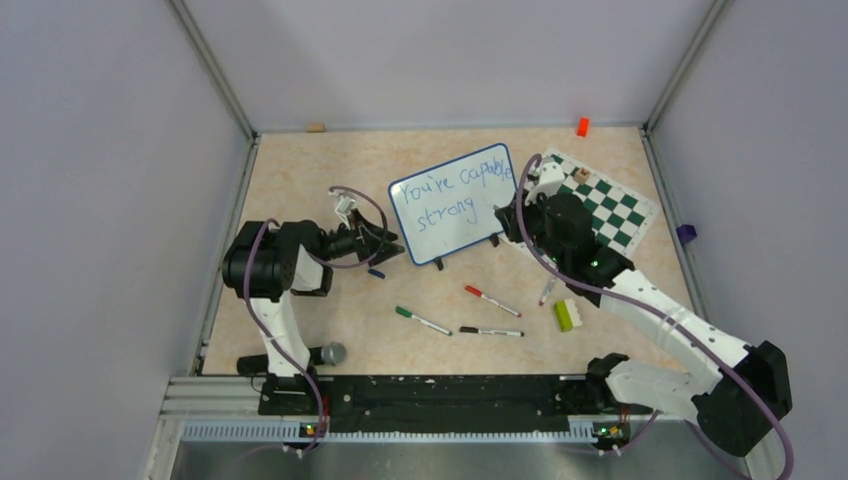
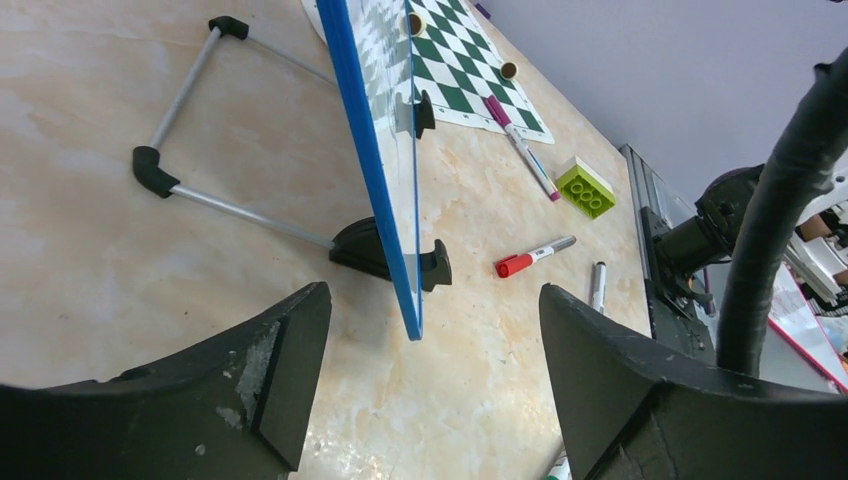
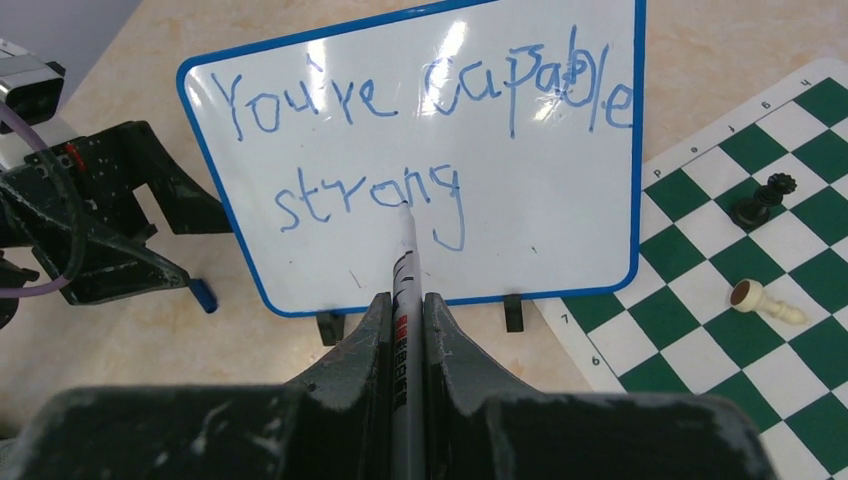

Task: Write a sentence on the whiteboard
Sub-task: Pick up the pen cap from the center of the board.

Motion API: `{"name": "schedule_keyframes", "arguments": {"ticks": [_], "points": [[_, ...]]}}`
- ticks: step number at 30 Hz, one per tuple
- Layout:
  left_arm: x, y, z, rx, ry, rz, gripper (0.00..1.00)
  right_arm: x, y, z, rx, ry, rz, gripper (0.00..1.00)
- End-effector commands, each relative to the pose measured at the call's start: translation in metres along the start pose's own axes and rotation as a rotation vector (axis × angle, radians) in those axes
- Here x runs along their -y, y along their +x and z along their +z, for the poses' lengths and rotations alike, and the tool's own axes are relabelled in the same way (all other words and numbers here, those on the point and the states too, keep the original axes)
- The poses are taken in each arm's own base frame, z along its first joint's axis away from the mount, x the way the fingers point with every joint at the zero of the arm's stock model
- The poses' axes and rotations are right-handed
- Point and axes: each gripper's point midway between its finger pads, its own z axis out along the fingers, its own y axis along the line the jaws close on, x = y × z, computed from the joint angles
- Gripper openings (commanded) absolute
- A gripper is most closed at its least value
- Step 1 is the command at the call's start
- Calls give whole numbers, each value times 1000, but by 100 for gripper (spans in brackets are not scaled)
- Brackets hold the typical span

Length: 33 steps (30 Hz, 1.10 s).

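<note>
The whiteboard [image 1: 455, 205] stands tilted on two black feet at mid-table, with a thin blue frame. The sentence [image 3: 420, 95] reads "You're capable" in blue, and "strong" is written beneath it. My right gripper [image 3: 405, 300] is shut on a grey marker [image 3: 404, 265], and the marker's tip is off the board, in front of "strong". In the left wrist view the board is seen edge-on [image 2: 372, 170]. My left gripper [image 2: 430, 380] is open at the board's left end. The board's near corner lies between the fingers [image 2: 290, 370] and touches neither.
A green-and-white chess mat [image 1: 612, 207] lies right of the board, with a black piece [image 3: 760, 200] and a white pawn [image 3: 765, 300] on it. Red [image 1: 492, 300], green [image 1: 422, 320] and black [image 1: 490, 331] markers, a lime brick [image 1: 564, 315] and a blue cap [image 1: 376, 272] lie in front.
</note>
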Motion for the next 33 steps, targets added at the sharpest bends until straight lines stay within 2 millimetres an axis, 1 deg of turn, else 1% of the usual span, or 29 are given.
{"name": "schedule_keyframes", "arguments": {"ticks": [1, 7, 9, 10, 11, 12, 13, 14, 15, 17, 18, 19, 20, 21, 23, 25, 28, 30, 31, 32, 33], "points": [[15, -21, -10, 43, 18, 144, 82, -4, -19, -7, 77, -29, 25, 0], [28, -31, -20, 63, -15, 159, 80, -5, -19, -11, 97, -42, 36, 0], [28, -41, -28, 86, -74, 154, 79, -5, -19, -12, 103, -43, 36, 0], [27, -42, -30, 84, -107, 126, 81, -5, -19, -12, 103, -44, 37, 0], [21, -42, -33, 88, -178, 50, 83, -5, -19, -13, 105, -46, 36, 0], [14, -42, -37, 90, -268, -24, 87, -5, -19, -13, 107, -47, 37, 0], [5, -37, -43, 57, -368, -90, 93, -5, -19, -14, 110, -49, 38, 0], [-7, -45, -51, 38, -503, -100, 98, -5, -19, -14, 112, -49, 40, 0], [-12, -43, -63, -16, -621, -117, 99, -4, -18, -14, 111, -46, 40, 0], [-6, -48, -83, -82, -740, -39, 98, -5, -18, -14, 114, -49, 44, 0], [-3, -49, -91, -87, -784, -19, 94, -5, -18, -14, 114, -52, 46, 0], [1, -53, -97, -72, -818, 2, 93, -6, -17, -13, 113, -58, 47, 0], [4, -50, -102, -64, -840, 11, 94, -7, -17, -13, 114, -60, 49, 0], [7, -48, -107, -45, -858, 27, 98, -7, -17, -12, 114, -61, 52, 0], [3, -43, -130, 54, -996, 17, 99, -7, -18, -12, 118, -62, 53, 0], [-3, -41, -164, 191, -1177, 20, 99, -8, -19, -12, 120, -65, 55, 0], [6, -45, -192, 372, -1266, 20, 99, -9, -19, -13, 120, -70, 55, 0], [9, -48, -218, 552, -1367, -15, 99, -9, -20, -14, 122, -72, 57, 0], [10, -49, -225, 627, -1378, -25, 99, -9, -20, -14, 124, -71, 59, 0], [14, -50, -225, 672, -1356, -9, 99, -9, -21, -15, 128, -71, 58, 0], [14, -46, -226, 673, -1352, -12, 99, -9, -21, -15, 128, -71, 59, 0]]}}
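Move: The pen cap lies on the table about 6 cm to the left of the left hand, 4 cm back and 9 cm below. The whiteboard's middle is some 8 cm ahead of that hand, 16 cm to its right and nearly level in height; the green marker lies about 17 cm back and 6 cm right, down on the table. From the right hand, which holds the blue pen, the cap is roughly 35 cm left, 3 cm back and 22 cm below. From the whiteboard's lower left edge, already let go, the left hand swings away some 18 cm to its left, rising about 9 cm on the way, then sinking again while drawing back about 5 cm. The wrist turns roughly 70 degrees counter-clockwise, so the fingers go from pointing right to pointing forward, and they spread from mostly to fully open, farther from the pen cap than before. ##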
